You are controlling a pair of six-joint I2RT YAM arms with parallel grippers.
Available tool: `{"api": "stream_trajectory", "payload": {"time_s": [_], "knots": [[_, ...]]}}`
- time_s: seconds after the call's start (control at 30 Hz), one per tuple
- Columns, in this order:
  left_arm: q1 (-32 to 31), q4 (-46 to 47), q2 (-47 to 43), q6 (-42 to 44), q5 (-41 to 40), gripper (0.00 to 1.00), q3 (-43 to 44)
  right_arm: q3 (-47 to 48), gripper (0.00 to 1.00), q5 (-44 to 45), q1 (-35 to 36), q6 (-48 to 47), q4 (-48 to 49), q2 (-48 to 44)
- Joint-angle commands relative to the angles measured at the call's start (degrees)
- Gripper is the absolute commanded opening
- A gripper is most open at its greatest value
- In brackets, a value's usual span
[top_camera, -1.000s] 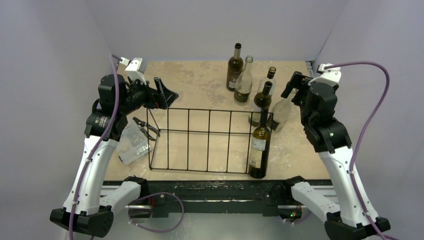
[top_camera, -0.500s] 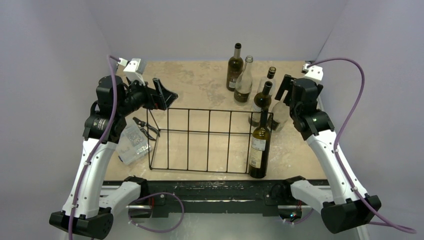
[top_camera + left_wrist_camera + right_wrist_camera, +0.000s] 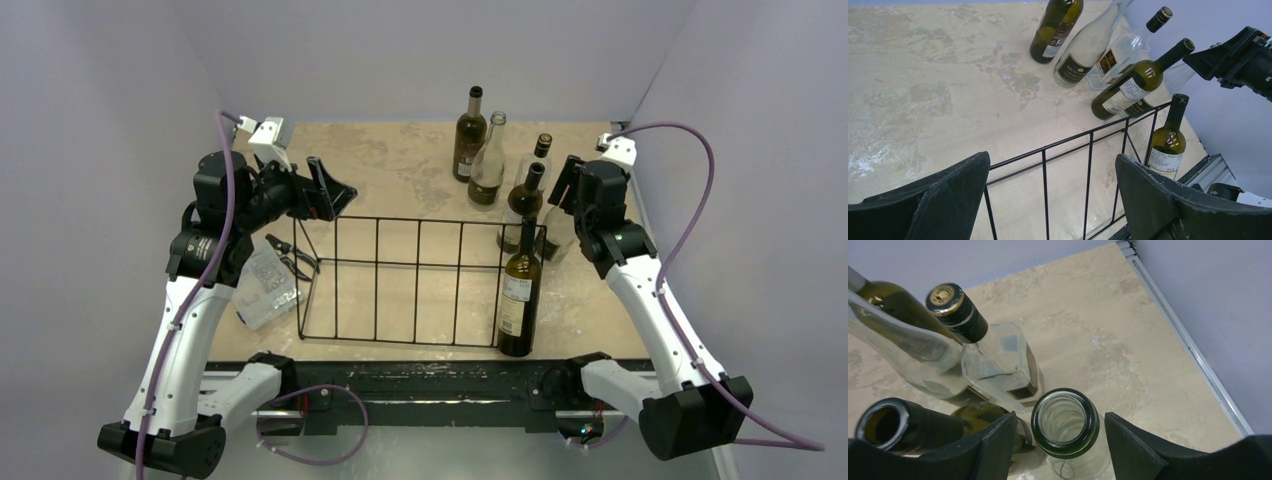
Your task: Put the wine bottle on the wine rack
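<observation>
The wine rack [image 3: 420, 220], a long black wire frame [image 3: 1090, 150], lies mid-table. One dark green wine bottle [image 3: 519, 300] stands upright in its right end. Behind the rack's right end is a cluster of several bottles. My right gripper [image 3: 563, 185] sits over the nearest, a clear wine bottle [image 3: 562, 230]. In the right wrist view its dark-rimmed mouth [image 3: 1064, 422] lies between my fingers [image 3: 998, 440], with a gap on each side; the right gripper [image 3: 1060, 440] is open. My left gripper [image 3: 1053, 195] hangs open and empty above the rack's left end [image 3: 335, 187].
Around the clear bottle stand a green bottle [image 3: 522, 205], a square clear bottle with a black cap [image 3: 998, 365], a tall clear bottle [image 3: 487, 165] and a dark one [image 3: 468, 135]. A clear plastic box [image 3: 265, 285] and black pliers [image 3: 292, 260] lie left of the rack. The table's right edge rail [image 3: 1188, 340] is close.
My right arm has swung left and down over the clear bottle's neck, and its jaws have narrowed around it. The left arm has not moved.
</observation>
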Motion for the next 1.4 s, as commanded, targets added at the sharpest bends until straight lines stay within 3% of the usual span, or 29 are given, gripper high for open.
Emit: {"api": "stream_trajectory", "payload": {"time_s": [0.0, 0.77, 1.1, 1.37], "knots": [[-0.6, 2.2, -0.4, -0.5, 0.4, 0.96, 1.7, -2.1, 0.68, 0.4, -0.3, 0.2, 3.9, 0.9], [-1.3, 2.0, 0.3, -0.2, -0.2, 0.96, 1.5, -7.0, 0.65, 5.7, -0.3, 0.3, 9.5, 2.8], [-1.4, 1.3, 1.1, -0.2, 0.1, 0.96, 2.2, -7.7, 0.40, 6.5, -0.4, 0.3, 10.4, 0.8], [-1.5, 1.4, 1.2, -0.5, 1.0, 0.96, 2.2, -4.9, 0.28, 7.9, -0.3, 0.5, 8.2, -3.0]]}}
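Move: The clear round wine bottle stands upright almost directly under the right gripper, its middle about 1 cm ahead, 1 cm right and 16 cm below, mouth just under the fingertips. The dark green bottle is about 8 cm left and 2 cm ahead, and the square clear bottle about 9 cm ahead and 6 cm left. The bottle already racked lies some 14 cm back and 8 cm left. From the left gripper, the clear round bottle is roughly 47 cm right, 7 cm ahead and 24 cm below. Lower the right gripper about 4.5 cm, quickly at first, so its half-open fingers pass down either side of the clear round bottle's mouth. At that height ease about 1 cm to the right, then close the fingers to pinch the neck, easing slightly back at the end. ##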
